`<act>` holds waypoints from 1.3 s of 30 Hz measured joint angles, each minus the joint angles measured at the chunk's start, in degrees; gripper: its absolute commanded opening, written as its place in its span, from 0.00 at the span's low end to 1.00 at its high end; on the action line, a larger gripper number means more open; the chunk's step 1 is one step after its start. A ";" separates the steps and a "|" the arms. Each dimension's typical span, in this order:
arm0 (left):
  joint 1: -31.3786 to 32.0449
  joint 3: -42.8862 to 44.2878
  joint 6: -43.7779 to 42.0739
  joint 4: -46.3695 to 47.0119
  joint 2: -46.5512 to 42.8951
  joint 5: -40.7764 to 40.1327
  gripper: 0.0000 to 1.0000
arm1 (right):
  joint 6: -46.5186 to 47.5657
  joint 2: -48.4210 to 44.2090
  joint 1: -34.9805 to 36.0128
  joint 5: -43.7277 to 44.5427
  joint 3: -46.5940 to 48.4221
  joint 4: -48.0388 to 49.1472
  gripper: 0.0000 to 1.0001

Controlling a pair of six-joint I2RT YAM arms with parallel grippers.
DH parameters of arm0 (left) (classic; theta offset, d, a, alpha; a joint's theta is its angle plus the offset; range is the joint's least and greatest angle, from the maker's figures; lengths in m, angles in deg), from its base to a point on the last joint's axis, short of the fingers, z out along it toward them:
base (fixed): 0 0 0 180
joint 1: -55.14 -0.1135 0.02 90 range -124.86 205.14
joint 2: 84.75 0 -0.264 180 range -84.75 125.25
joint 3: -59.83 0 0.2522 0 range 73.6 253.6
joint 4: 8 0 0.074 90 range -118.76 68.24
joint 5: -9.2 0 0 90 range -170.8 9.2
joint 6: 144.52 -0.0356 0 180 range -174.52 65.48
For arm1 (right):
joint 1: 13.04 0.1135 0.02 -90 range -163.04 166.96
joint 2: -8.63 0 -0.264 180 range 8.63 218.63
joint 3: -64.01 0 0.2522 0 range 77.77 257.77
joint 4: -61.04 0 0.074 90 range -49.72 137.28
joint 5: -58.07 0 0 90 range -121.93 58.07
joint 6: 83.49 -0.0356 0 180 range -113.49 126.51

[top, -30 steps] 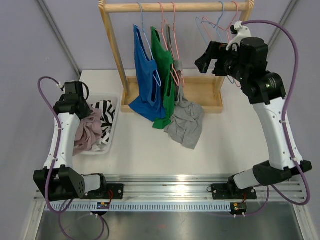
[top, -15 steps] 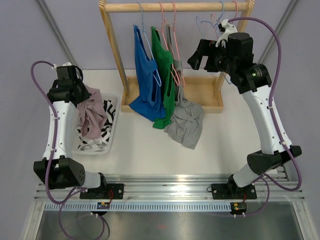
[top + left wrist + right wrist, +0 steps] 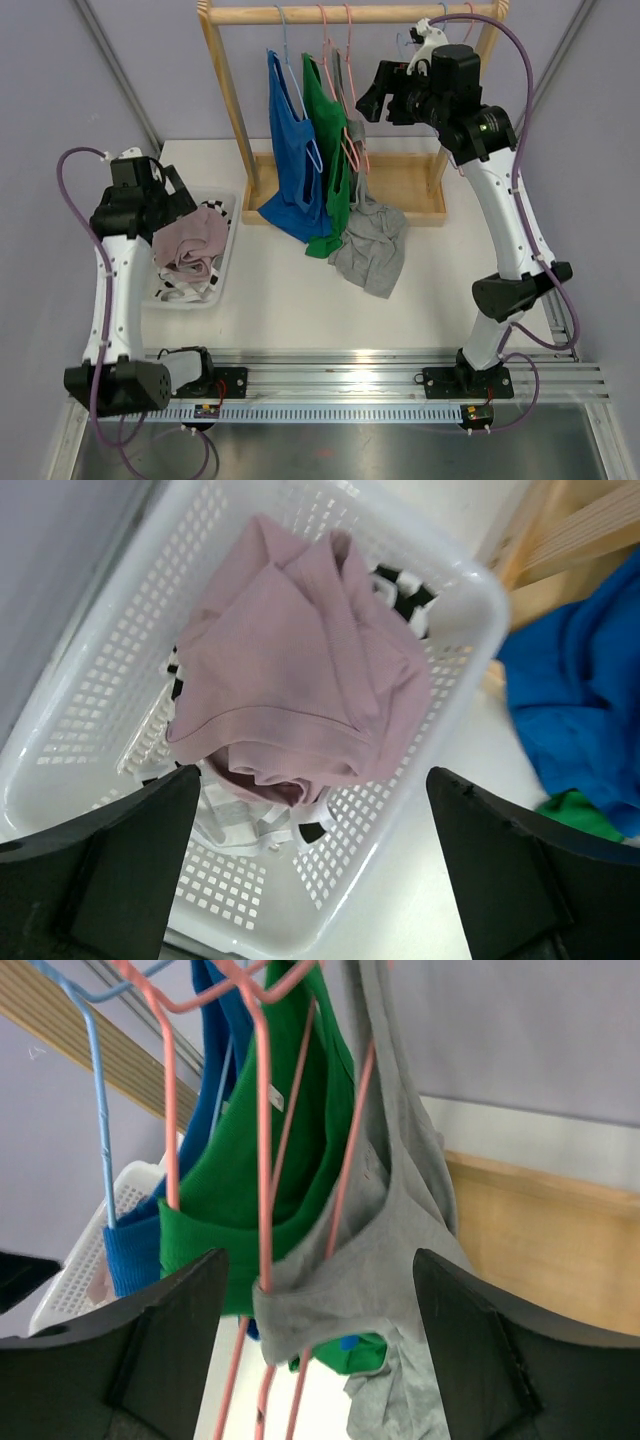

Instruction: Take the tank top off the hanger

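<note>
A grey tank top point(image 3: 372, 240) hangs on a pink hanger point(image 3: 352, 120) from the wooden rail and droops onto the table. In the right wrist view, the grey top point(image 3: 400, 1230) has a strap looped over its pink hanger point(image 3: 262, 1140). A green top point(image 3: 325, 150) and a blue top point(image 3: 290, 170) hang to its left. My right gripper point(image 3: 372, 95) is open and empty, just right of the hangers; in its own view point(image 3: 325, 1345) the grey strap lies between the jaws, apart from them. My left gripper point(image 3: 185, 195) is open above the basket, and empty in its own view point(image 3: 310, 870).
A white basket point(image 3: 190, 303) at the left holds a pink garment point(image 3: 190, 240) over striped cloth; both show in the left wrist view, the basket point(image 3: 130, 650) and the garment point(image 3: 300, 670). The wooden rack's left post point(image 3: 225, 100) and its base tray point(image 3: 400, 185) stand at the back. Empty hangers point(image 3: 402, 42) hang behind my right arm.
My left gripper let go of the pink garment, which now lies in the basket. My right gripper moved left along the rail, up to the hung tops.
</note>
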 measured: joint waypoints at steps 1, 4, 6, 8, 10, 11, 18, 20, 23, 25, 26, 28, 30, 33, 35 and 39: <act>0.52 0.00 -0.02 -0.07 -2.89 0.00 0.99 | 0.37 1.62 0.52 0.44 2.34 -0.48 0.81; 2.75 0.00 -0.48 -0.13 -10.08 0.02 0.99 | 1.79 5.90 3.19 2.21 8.59 -1.92 0.78; 4.46 0.00 -0.90 -0.35 -13.42 0.00 0.99 | 3.02 8.31 4.52 4.00 11.91 -3.06 0.65; 5.86 -0.31 -1.27 -0.52 -15.30 0.00 0.99 | 4.00 9.64 5.27 6.05 13.40 -3.61 0.52; 7.23 -1.16 -1.60 -0.98 -15.91 -0.07 0.99 | 5.42 10.78 5.49 8.55 14.14 -3.65 0.34; 7.98 -1.68 -1.75 -1.27 -15.91 -0.04 0.99 | 5.88 11.32 5.49 9.64 14.45 -3.65 0.32; 13.07 -4.57 -2.51 -2.73 -15.56 -0.17 0.99 | 9.40 13.09 5.55 14.62 15.58 -3.58 0.00; 14.67 -4.59 -2.51 -2.82 -15.58 -0.26 0.99 | 10.08 13.07 5.55 15.58 15.58 -3.43 0.00; 17.75 -4.59 -2.38 -2.97 -15.65 -0.63 0.99 | 10.73 12.98 5.53 16.41 15.58 -3.45 0.00; 20.24 -4.59 -1.84 -3.13 -15.87 -0.87 0.99 | 10.99 12.70 5.51 16.61 15.58 -3.45 0.00; 21.53 -4.59 -1.49 -3.15 -16.17 -0.92 0.99 | 11.15 12.39 5.51 16.98 15.56 -3.45 0.00; 24.24 -4.59 -0.63 -3.06 -17.09 -1.03 0.99 | 11.28 11.67 5.51 17.68 15.56 -3.43 0.00; 27.02 -4.61 0.28 -2.51 -18.78 -0.85 0.99 | 11.41 10.73 5.51 18.10 15.56 -3.45 0.00; 29.83 -5.03 1.77 -0.42 -22.08 -0.15 0.99 | 11.41 8.59 5.51 18.53 15.56 -3.45 0.00; 31.23 -5.25 2.71 0.57 -23.89 0.39 0.99 | 11.37 6.88 5.51 18.86 15.56 -3.48 0.00; 33.48 -5.25 4.02 3.06 -26.25 2.54 0.99 | 10.60 2.54 5.51 18.86 13.94 -3.98 0.00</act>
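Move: The pink hanger wire under the grey tank top's straps is roughly 5 cm ahead of the open right hand, 2 cm left and 2 cm lower. Also from that hand, the green tank top hangs some 9 cm left, 2 cm ahead and 20 cm below, and the empty hangers are about 14 cm right and 6 cm ahead at its height. From the left hand, the grey tank top's middle is about 36 cm right, 6 cm ahead and 7 cm lower; the white basket is some 20 cm below, 2 cm left and level fore and aft. Forward about 5 cm, first swinging slightly left, then sinking a little, the right hand closes its fingers on the grey top's pink hanger wire; it then draws back and lifts some 7 cm while easing right, away from the green top. The open, empty left hand leaves the basket, rising and pulling back as it sweeps right towards the grey top, turning about 30 degrees clockwise. ##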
